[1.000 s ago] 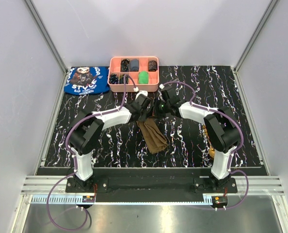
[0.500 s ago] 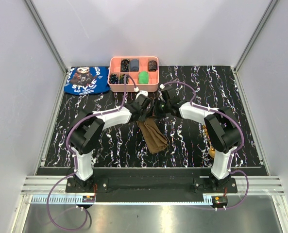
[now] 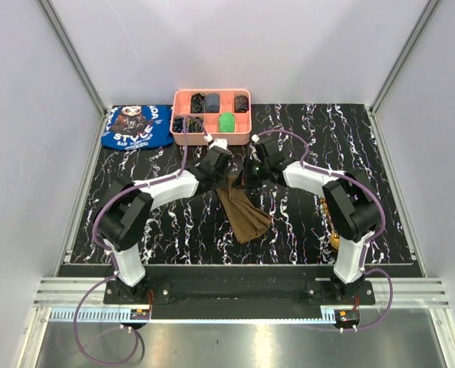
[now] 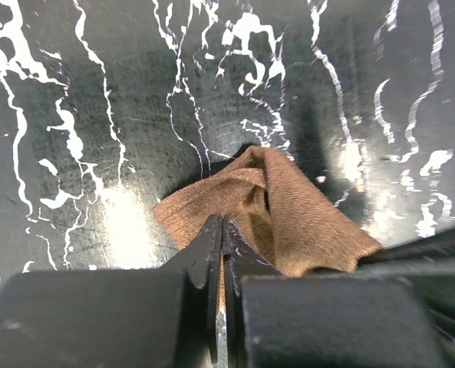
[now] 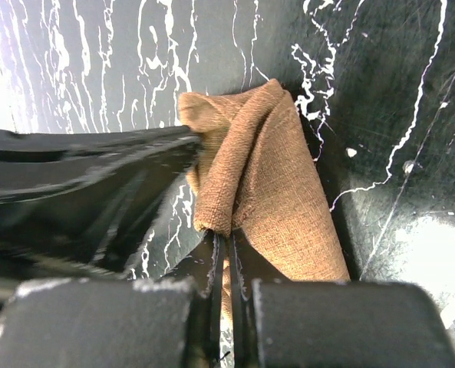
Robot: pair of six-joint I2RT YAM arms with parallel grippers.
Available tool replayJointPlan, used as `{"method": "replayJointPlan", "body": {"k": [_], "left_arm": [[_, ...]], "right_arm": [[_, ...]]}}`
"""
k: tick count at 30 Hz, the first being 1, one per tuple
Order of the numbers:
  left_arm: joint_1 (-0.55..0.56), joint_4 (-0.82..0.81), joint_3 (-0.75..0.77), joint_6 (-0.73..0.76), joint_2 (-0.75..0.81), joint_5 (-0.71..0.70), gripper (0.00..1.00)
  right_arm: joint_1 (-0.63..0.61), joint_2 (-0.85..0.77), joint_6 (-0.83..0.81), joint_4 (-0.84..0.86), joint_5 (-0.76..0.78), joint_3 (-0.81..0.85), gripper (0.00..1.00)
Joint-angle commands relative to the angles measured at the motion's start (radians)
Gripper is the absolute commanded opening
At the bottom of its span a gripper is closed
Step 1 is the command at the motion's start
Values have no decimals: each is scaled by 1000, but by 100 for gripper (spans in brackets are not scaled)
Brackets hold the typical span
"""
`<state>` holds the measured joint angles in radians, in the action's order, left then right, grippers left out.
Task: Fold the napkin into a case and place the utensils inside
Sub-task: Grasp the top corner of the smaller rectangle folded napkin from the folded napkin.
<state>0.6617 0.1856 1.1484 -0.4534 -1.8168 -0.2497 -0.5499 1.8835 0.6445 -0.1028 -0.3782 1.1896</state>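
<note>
The olive-brown napkin point(image 3: 245, 211) lies bunched in a long strip at the middle of the black marbled table. Its far end is lifted between both grippers. My left gripper point(image 3: 225, 178) is shut on a corner of the napkin point(image 4: 288, 215), with cloth pinched between its fingertips point(image 4: 212, 238). My right gripper point(image 3: 248, 179) is shut on the neighbouring edge of the napkin point(image 5: 273, 176), which drapes over its fingertips point(image 5: 246, 245). The two grippers nearly touch. A gold-brown utensil point(image 3: 333, 239) shows partly at the right, beside the right arm; the rest of the utensils is hidden behind that arm.
A pink compartment tray point(image 3: 212, 136) with small dark and green items stands at the back centre. A blue printed cloth point(image 3: 137, 126) lies at the back left. Grey walls close the table in on three sides.
My left gripper has closed onto the napkin's corner and its arm has shifted slightly left. The napkin's far end is now raised and spread a little. The right arm has hardly moved.
</note>
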Motion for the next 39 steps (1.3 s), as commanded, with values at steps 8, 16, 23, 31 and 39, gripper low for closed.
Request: {"method": "replayJointPlan", "body": {"k": [8, 16, 23, 31, 39], "left_arm": [[-25, -123, -35, -34, 76, 86, 0], [-36, -156, -59, -45, 88, 118, 0], [-36, -169, -91, -65, 93, 122, 0], [-54, -152, -98, -70, 90, 116, 0], [-76, -135, -88, -80, 76, 127, 0]], "right_arm": [[-65, 84, -32, -80, -10, 96, 0], [-84, 173, -72, -166, 18, 197, 0], [-79, 222, -33, -112, 44, 257, 0], [-56, 240, -43, -38, -10, 283, 12], [-53, 95, -106, -40, 13, 170, 31]]}}
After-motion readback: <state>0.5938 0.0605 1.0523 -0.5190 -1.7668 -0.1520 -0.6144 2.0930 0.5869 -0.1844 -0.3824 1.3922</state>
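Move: The right hand holds the folded napkin's raised flap between shut fingers. The napkin's top-left corner, next to the left fingertips, lies about 6 cm to this hand's left, 1 cm ahead and 3 cm below; the napkin's near end is some 13 cm back and 4 cm right, and the organizer tray about 19 cm ahead and 7 cm left. From the left hand, that corner is roughly 1 cm ahead, 1 cm left and just below. The right hand carries the pinched flap about 4 cm left and 4 cm down towards the left fingers and the napkin's top-left corner, drawing back slightly before easing forward again, and only at the end parts its fingers by roughly a quarter, with the cloth still between them. The left hand stays close by with its fingers shut on the napkin's top edge, lifting a centimetre or two and sinking back while its left side dips nearly 10 degrees. ##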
